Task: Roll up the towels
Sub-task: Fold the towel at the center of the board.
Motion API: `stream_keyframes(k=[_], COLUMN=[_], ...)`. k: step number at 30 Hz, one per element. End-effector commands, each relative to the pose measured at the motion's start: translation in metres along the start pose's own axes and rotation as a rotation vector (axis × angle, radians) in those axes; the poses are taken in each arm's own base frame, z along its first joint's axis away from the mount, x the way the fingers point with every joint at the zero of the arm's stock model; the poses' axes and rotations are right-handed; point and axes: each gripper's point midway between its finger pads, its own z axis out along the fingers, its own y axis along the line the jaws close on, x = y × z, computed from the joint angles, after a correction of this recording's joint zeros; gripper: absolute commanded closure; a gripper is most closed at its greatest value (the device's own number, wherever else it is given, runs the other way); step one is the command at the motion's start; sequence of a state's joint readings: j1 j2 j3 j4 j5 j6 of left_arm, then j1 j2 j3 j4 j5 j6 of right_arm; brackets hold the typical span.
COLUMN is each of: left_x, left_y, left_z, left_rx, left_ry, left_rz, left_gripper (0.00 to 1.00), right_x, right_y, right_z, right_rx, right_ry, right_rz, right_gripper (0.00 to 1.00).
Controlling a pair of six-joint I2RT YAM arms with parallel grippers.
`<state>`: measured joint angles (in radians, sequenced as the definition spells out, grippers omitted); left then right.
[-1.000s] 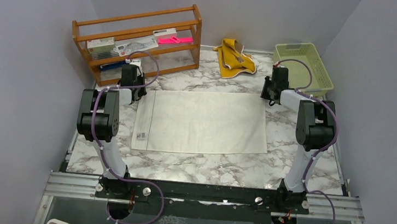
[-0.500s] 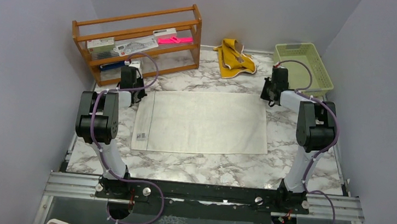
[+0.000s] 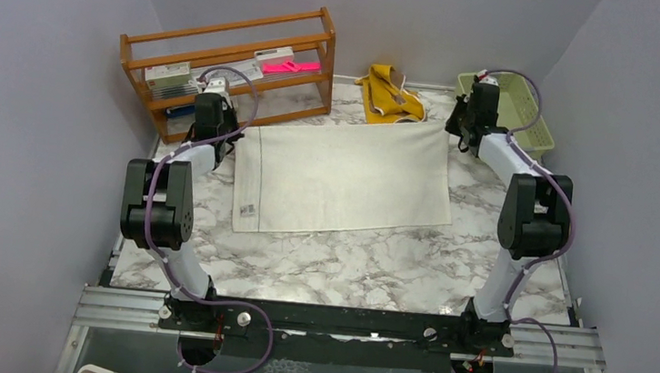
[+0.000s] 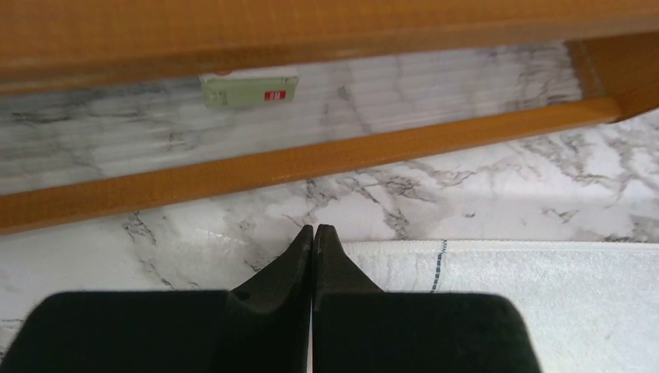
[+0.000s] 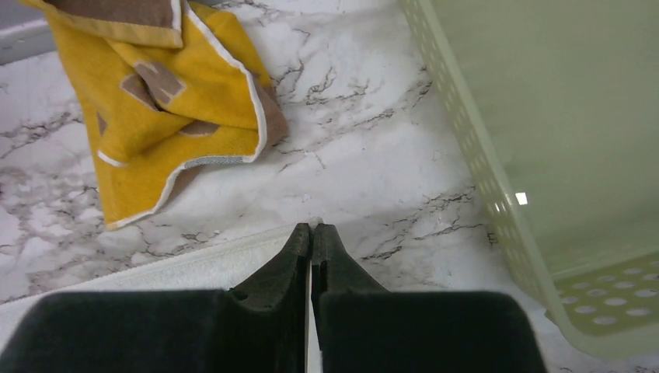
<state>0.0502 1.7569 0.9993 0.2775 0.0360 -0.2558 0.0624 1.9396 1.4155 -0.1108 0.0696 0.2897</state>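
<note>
The cream-white towel (image 3: 341, 177) is spread out over the marble table, its far edge lifted close to the back. My left gripper (image 3: 229, 134) is shut on its far left corner; in the left wrist view the jaws (image 4: 313, 230) pinch the edge of the towel (image 4: 528, 295). At the far right corner my right gripper (image 3: 456, 131) is also shut, its tips (image 5: 312, 228) closed on the hem of the towel (image 5: 171, 270). The mustard-yellow towel (image 3: 391, 96) (image 5: 179, 93) lies crumpled just beyond the white one.
A wooden rack (image 3: 228, 65) (image 4: 311, 159) holding flat items stands at the back left, right in front of the left gripper. The pale green basket (image 3: 523, 116) (image 5: 559, 116) sits at the back right beside the right gripper. Grey walls enclose the table.
Both grippers closed on the white towel's far corners and moved toward the back wall, dragging the towel away from the arm bases. The yellow towel has not moved.
</note>
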Motion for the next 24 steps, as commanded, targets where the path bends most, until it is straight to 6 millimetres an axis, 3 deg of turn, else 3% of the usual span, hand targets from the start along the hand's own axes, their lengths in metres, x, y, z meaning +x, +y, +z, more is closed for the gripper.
stream_keyframes(k=[1, 3, 7, 15, 19, 24], left_x=[-0.048, -0.06, -0.054, 0.008, 0.035, 0.061], left_y=[-0.002, -0.005, -0.005, -0.009, -0.007, -0.001], left_z=[-0.009, -0.022, -0.045, -0.101, -0.122, -0.142], left_rx=[0.001, 0.006, 0.013, 0.049, 0.015, 0.009], left_ry=[-0.142, -0.182, -0.218, -0.231, -0.243, -0.246], left_rz=[-0.038, -0.043, -0.08, -0.241, -0.257, -0.293], left_gripper=[1.0, 1.0, 1.0, 1.0, 1.0, 1.0], right_x=[-0.042, -0.04, -0.022, 0.024, 0.049, 0.081], right_y=[-0.015, -0.018, -0.027, -0.034, -0.036, -0.038], right_z=[-0.024, -0.031, -0.056, -0.125, -0.141, -0.145], right_rx=[0.056, 0.067, 0.088, 0.046, 0.036, 0.034], right_ry=[-0.104, -0.114, -0.128, -0.188, -0.166, -0.095], right_rz=[0.042, 0.061, 0.105, 0.258, 0.302, 0.31], right_gripper=[0.99, 0.99, 0.99, 0.99, 0.99, 0.99])
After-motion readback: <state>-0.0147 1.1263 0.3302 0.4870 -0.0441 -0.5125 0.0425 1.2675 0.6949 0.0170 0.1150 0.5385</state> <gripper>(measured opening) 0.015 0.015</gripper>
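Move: My shut fingers hold the white towel's far corners some 8–10 cm above the table. Its near edge, which I fold towards, ends about 26 cm back and 4 cm right of my left hand, and about 24 cm back and 1 cm right of my right hand. The wooden rack's middle is about 12 cm ahead and 3 cm left of my left hand. From my right hand the yellow towel lies 13 cm ahead, 16 cm left; the green crate 10 cm ahead, 18 cm right. Keeping both far corners pinched, I first lift them, my left hand by about 5 cm and my right by 3, then sweep them back over the lying part towards the near edge, roughly 15 cm, sinking again to just above the starting height. Both wrists tip up slightly and roll about 10 degrees, left hand's right side up, right hand's left side up, while my right also turns clockwise. ##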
